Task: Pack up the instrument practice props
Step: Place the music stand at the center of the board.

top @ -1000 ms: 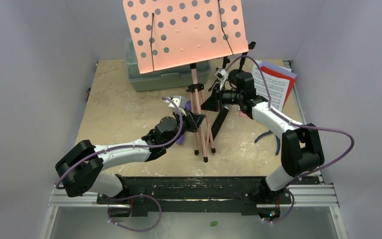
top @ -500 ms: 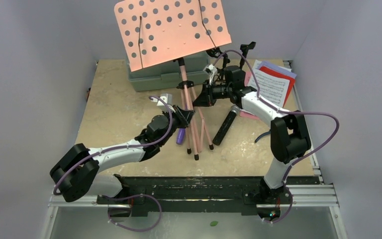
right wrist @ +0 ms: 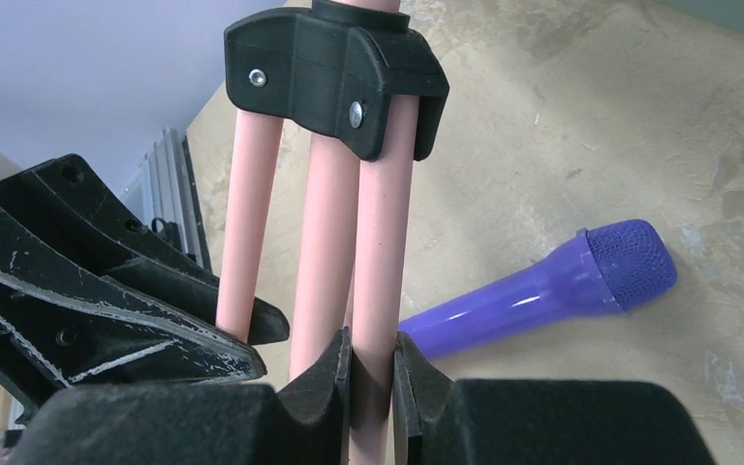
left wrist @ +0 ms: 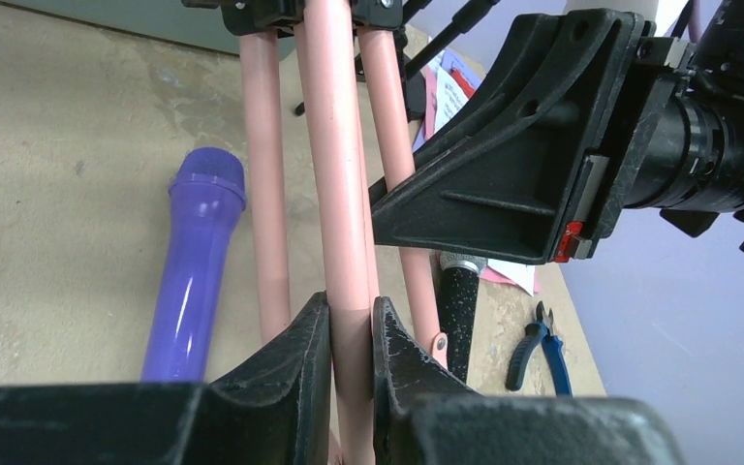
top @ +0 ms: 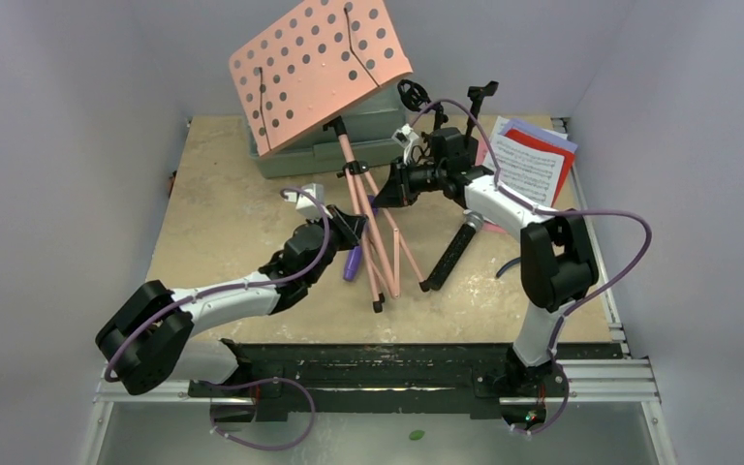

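Observation:
The pink tripod leans over, its perforated pink tray tilted toward the back left. My left gripper is shut on one pink tube, seen at the jaws in the left wrist view. My right gripper is shut on a pink leg, seen in the right wrist view. The purple microphone lies by the legs. The black silver-headed microphone lies to the right. Red and white sheet music lies at the back right. Small black mic mounts stand behind.
A grey-green plastic case sits at the back under the tray. Blue-handled pliers lie right of the black microphone, partly hidden by my right arm from above. Walls enclose the table on three sides.
The tripod has tipped further left, its tray swinging left and turning. Both grippers have moved left with it, still shut on the pink tubes.

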Available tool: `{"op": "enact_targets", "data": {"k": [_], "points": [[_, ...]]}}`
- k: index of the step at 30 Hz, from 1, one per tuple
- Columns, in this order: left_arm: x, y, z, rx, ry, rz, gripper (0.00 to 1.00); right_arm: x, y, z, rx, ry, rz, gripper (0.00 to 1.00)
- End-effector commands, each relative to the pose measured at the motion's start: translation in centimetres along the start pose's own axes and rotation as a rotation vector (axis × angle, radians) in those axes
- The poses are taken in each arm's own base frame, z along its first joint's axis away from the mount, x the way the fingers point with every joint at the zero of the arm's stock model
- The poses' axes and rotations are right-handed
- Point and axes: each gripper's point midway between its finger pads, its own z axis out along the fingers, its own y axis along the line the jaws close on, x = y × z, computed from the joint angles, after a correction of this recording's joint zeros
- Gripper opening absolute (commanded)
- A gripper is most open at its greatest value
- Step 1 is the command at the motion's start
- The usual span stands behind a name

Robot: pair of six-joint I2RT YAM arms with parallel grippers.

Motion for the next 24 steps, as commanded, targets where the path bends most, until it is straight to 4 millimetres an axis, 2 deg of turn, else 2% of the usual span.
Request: {"op": "enact_targets", "data": {"k": [1,8,11,18,22,24], "points": [[-6.6,-2.6,0.6,0.07,-0.222,-0.037,0.0,-5.1,3.7,-0.7,-0.142,-0.125,-0.176,0.0],[-6.3,-3.7,1.8,0.114,-0.188,-0.04,0.01,-5.0,4.2,-0.4,-0.192,-0.142,-0.118,0.0],[-5.8,-4.2,2.1,0.13,-0.162,-0.04,0.09,-5.0,4.3,-0.5,-0.203,-0.147,-0.102,0.0],[-4.8,-3.4,2.1,0.117,-0.123,-0.048,0.3,-5.1,4.2,-0.6,-0.218,-0.158,-0.069,0.0],[-4.4,-3.7,2.0,0.143,-0.094,-0.038,0.38,-5.1,3.8,-0.7,-0.21,-0.163,-0.058,0.0],[-4.3,-3.7,1.9,0.15,-0.082,-0.028,0.46,-5.2,3.6,-0.8,-0.207,-0.165,-0.056,0.0]]}}
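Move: Just ahead of and above both grippers is the music stand's leg hub, the stand leaning with a leg already in each grip: from the left hand some 8 cm ahead, 2 cm left and 6 cm up; from the right about 4 cm ahead, 5 cm left and 6 cm up. The purple microphone lies 4 cm ahead of the left hand, 1 cm left, and the black microphone 1 cm ahead, 22 cm right, both roughly 16 cm below. Easing about 1.5 cm forward and slightly down with the stand leg still pinched, the left hand then spreads its fingers to nearly half open, ending its grip, and rises some 2.5 cm alongside the leg. The right hand keeps its pinch on the other leg just under the hub, staying within a centimetre while it rolls and tips about 10 degrees. ##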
